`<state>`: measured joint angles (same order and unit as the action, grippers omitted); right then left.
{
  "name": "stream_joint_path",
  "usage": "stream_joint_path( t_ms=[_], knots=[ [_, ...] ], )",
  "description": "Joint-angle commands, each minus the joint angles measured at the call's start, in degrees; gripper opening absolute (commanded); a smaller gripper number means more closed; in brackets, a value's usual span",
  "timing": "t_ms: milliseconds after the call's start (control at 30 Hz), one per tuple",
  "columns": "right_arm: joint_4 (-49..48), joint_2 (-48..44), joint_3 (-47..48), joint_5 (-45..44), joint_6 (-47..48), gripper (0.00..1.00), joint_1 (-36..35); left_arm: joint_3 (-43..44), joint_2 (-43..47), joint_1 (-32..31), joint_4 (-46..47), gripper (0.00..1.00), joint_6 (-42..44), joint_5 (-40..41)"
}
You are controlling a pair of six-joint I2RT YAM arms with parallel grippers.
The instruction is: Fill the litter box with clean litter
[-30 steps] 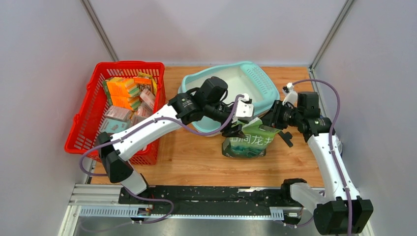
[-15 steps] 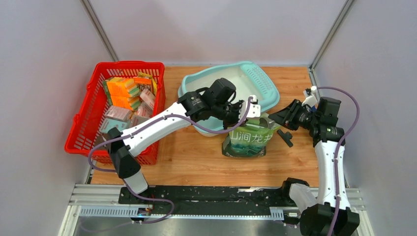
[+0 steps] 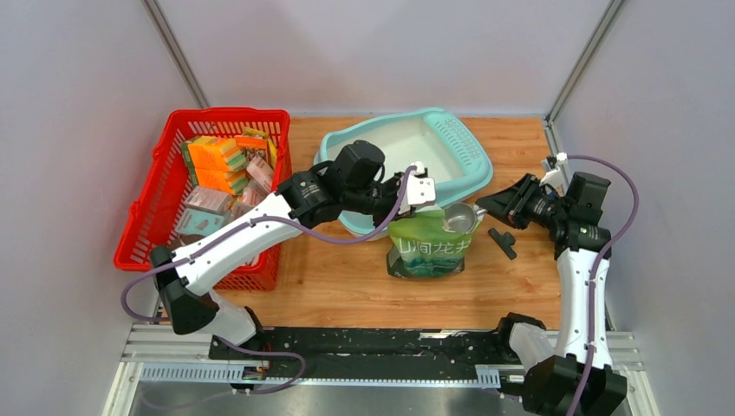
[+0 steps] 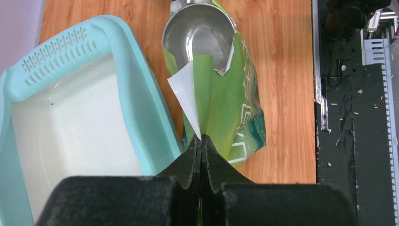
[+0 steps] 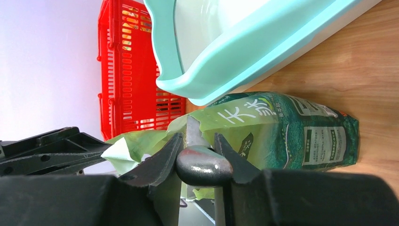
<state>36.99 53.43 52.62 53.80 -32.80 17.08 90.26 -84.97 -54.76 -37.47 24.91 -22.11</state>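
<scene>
The light-teal litter box [image 3: 334, 152] stands at the back centre, its whitish inside bare in the left wrist view, rim [image 4: 141, 108]. In front of it stands a green printed bag [image 3: 429, 253]. My left gripper [image 3: 414, 192] is shut on the bag's torn top edge [image 4: 201, 141] and holds the mouth apart. My right gripper [image 3: 490, 206] is shut on the handle of a grey metal scoop [image 5: 202, 165]. The scoop's bowl [image 4: 200, 35] sits in the bag's mouth and shows bare metal. The clean litter is hidden from view.
A red mesh basket [image 3: 165, 217] full of sponges and packets stands at the left, close to the left arm. A small black piece [image 3: 501, 240] lies on the wood right of the bag. Grey walls close in both sides, and a black rail [image 3: 364, 342] runs along the near edge.
My left gripper has gone from open to shut on the bag's top edge and drawn it leftward. The right arm has pulled back to the right, and the scoop's bowl now shows at the bag's mouth.
</scene>
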Motion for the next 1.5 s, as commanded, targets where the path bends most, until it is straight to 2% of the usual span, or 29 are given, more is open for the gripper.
stream_joint_path(
  t_ms=[0, 367, 733, 933, 1267, 1467],
  knots=[
    [-3.2, 0.4, 0.2, 6.0, -3.2, 0.00, 1.5, -0.1, 5.2, 1.3, -1.8, 0.00, -1.5, 1.8],
    [-10.0, 2.3, 1.2, 7.8, -9.7, 0.00, 2.8, -0.6, 7.3, 1.8, -3.3, 0.00, -0.6, 1.5],
    [3.5, -0.1, 9.6, 2.2, 4.1, 0.00, 2.6, -0.4, 5.6, 2.0, -2.2, 0.00, -1.4, 1.7],
    [4.0, -1.7, 7.9, 2.4, 2.1, 0.00, 2.9, -0.8, 5.1, 2.3, -1.2, 0.00, -2.1, 1.6],
    [6.5, -0.2, 16.4, 0.5, 6.2, 0.00, 2.6, -0.4, 5.0, 2.9, -0.8, 0.00, -2.9, 1.1],
    [8.8, -0.6, 11.7, -0.4, 5.9, 0.00, 2.5, 0.4, 4.9, 2.9, 0.5, 0.00, -4.2, 0.6]
  ],
)
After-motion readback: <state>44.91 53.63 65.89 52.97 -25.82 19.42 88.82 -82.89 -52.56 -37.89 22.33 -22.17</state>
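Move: The bag of litter stands with its middle about 10 cm left of the right hand, 4 cm back and 15 cm below. The scoop's head, held by its handle, sits in the bag's mouth, some 5 cm left and 6 cm below. The litter box lies roughly 15 cm left and 17 cm ahead. From the left hand, pinching the rim, the bag's middle is 8 cm right, 1 cm back and 17 cm below. The scoop, still gripped by its handle in the right hand, is rolled a few degrees in the bag's mouth at nearly the same height, then rolled back the other way by some 15 degrees and raised about 6 cm with its hollow coming face up. The left hand keeps its pinch on the rim, easing only 1 to 2 cm to its left. ##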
